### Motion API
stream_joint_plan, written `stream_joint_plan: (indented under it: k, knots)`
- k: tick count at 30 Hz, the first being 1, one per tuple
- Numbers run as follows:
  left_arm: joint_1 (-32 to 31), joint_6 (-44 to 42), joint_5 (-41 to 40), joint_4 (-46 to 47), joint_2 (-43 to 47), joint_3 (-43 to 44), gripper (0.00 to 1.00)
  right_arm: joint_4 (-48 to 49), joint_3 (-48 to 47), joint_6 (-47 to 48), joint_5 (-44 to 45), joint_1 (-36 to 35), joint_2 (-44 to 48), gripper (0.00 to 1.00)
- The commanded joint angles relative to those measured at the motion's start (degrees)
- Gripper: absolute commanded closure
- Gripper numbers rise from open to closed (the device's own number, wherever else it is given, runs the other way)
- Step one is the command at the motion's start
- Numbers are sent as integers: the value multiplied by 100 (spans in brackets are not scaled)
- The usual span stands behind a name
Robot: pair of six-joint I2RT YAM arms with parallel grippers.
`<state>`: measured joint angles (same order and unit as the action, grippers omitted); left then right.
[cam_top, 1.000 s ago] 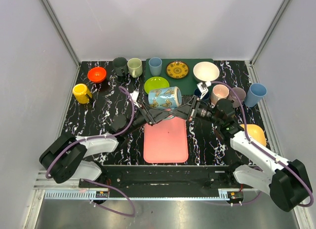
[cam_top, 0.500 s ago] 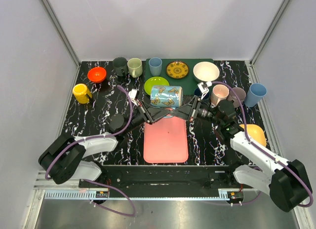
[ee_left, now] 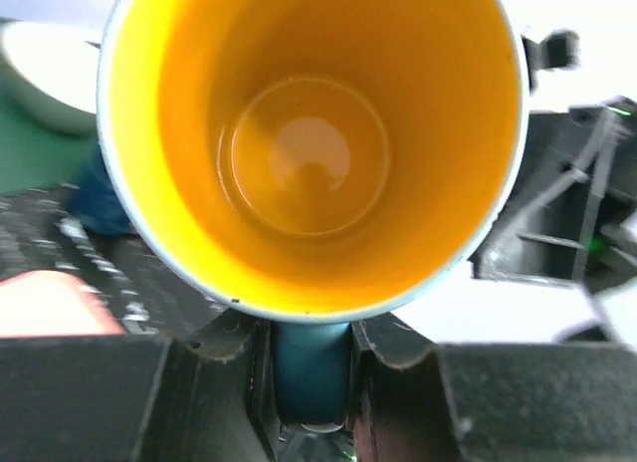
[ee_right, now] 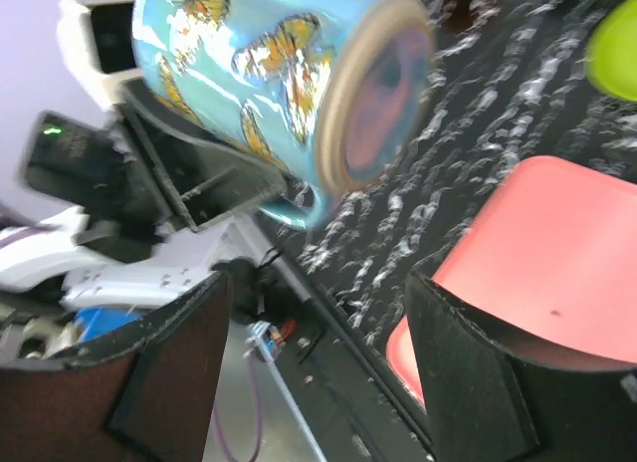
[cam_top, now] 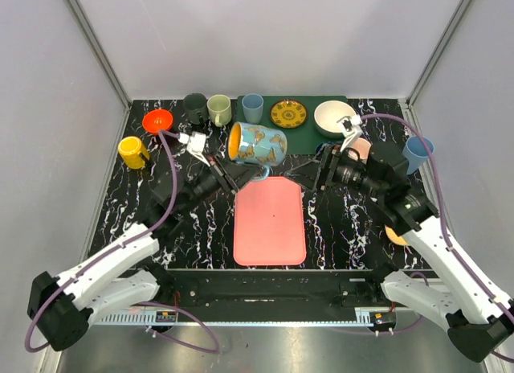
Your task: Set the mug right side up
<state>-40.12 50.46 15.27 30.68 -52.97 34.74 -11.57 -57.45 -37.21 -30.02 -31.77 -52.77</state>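
The mug [cam_top: 255, 143] is light blue with butterflies and yellow inside. It hangs on its side above the table, mouth to the left and base to the right. My left gripper [cam_top: 243, 173] is shut on its teal handle [ee_left: 312, 370]. The left wrist view looks straight into the mug's yellow inside [ee_left: 309, 153]. My right gripper [cam_top: 313, 172] stands open to the right of the mug, apart from it. In the right wrist view the mug [ee_right: 289, 84] shows its base, beyond my open right gripper [ee_right: 318, 372], whose fingers hold nothing.
A pink cutting board [cam_top: 270, 220] lies below both grippers. At the back are a green mat [cam_top: 309, 132] with a patterned plate [cam_top: 288, 113], a white bowl [cam_top: 333, 116] and several cups. A red bowl [cam_top: 157, 120] and a yellow mug [cam_top: 133, 152] sit at the left, a blue cup [cam_top: 416, 152] at the right.
My left gripper closed on the mug's handle and lifted and turned the mug, mouth leftward. My right gripper let go, opened and drew back to the right.
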Motion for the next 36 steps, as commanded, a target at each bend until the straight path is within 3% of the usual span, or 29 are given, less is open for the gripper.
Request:
stream_joint_plan:
  k: [1,4,7,11,20,28,36]
  knots:
    - [109,-1898,-2068,-3032,34,1548,100,-2111,-495,847,1963,-13,109,24]
    - [539,-2251,-2949,-4633,-763,2454,100,-2367,-338,1014,2482,-5,171,25]
    - [1242,-2339,-2915,-5193,-1459,2809,100,-2367,-100,1093,2694,-14,267,26]
    - [1909,-2479,-3169,-4993,-1953,2854,100,-2297,93,1243,2756,-5,347,27]
    - [2605,-2611,-3443,-4606,-3376,3390,100,-1990,489,1278,2474,-14,320,27]
    - [2667,-2638,-3399,-3692,-4423,3443,100,-1831,656,1181,2413,-13,215,27]
    - [2667,-2664,-3126,-3647,-5266,4180,100,-1752,656,1164,2457,-14,4,27]
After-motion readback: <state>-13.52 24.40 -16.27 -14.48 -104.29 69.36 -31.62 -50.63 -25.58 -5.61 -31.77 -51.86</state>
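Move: The left gripper already holds the butterfly mug by its handle, lying on its side in the air. The clear marble spot it goes to is about 26 cm ahead, 21 cm left and 28 cm below. The lime plate lies some 29 cm ahead and 1 cm left, the grey mug about 38 cm ahead and 25 cm left, and the green mug 38 cm ahead and 15 cm left. From the empty right hand, the spot lies 26 cm ahead, 34 cm left and 29 cm below. Swing the left gripper forward and left, then down steeply, about 26 cm in all, easing farther forward as the descent slows, towards the marble left of the lime plate. Keep the pinch on the handle and roll the wrist some 85 degrees, bringing the mug's mouth up. Lower the open, empty right hand and draw it right, away from the mug, tipping its fingers down. ##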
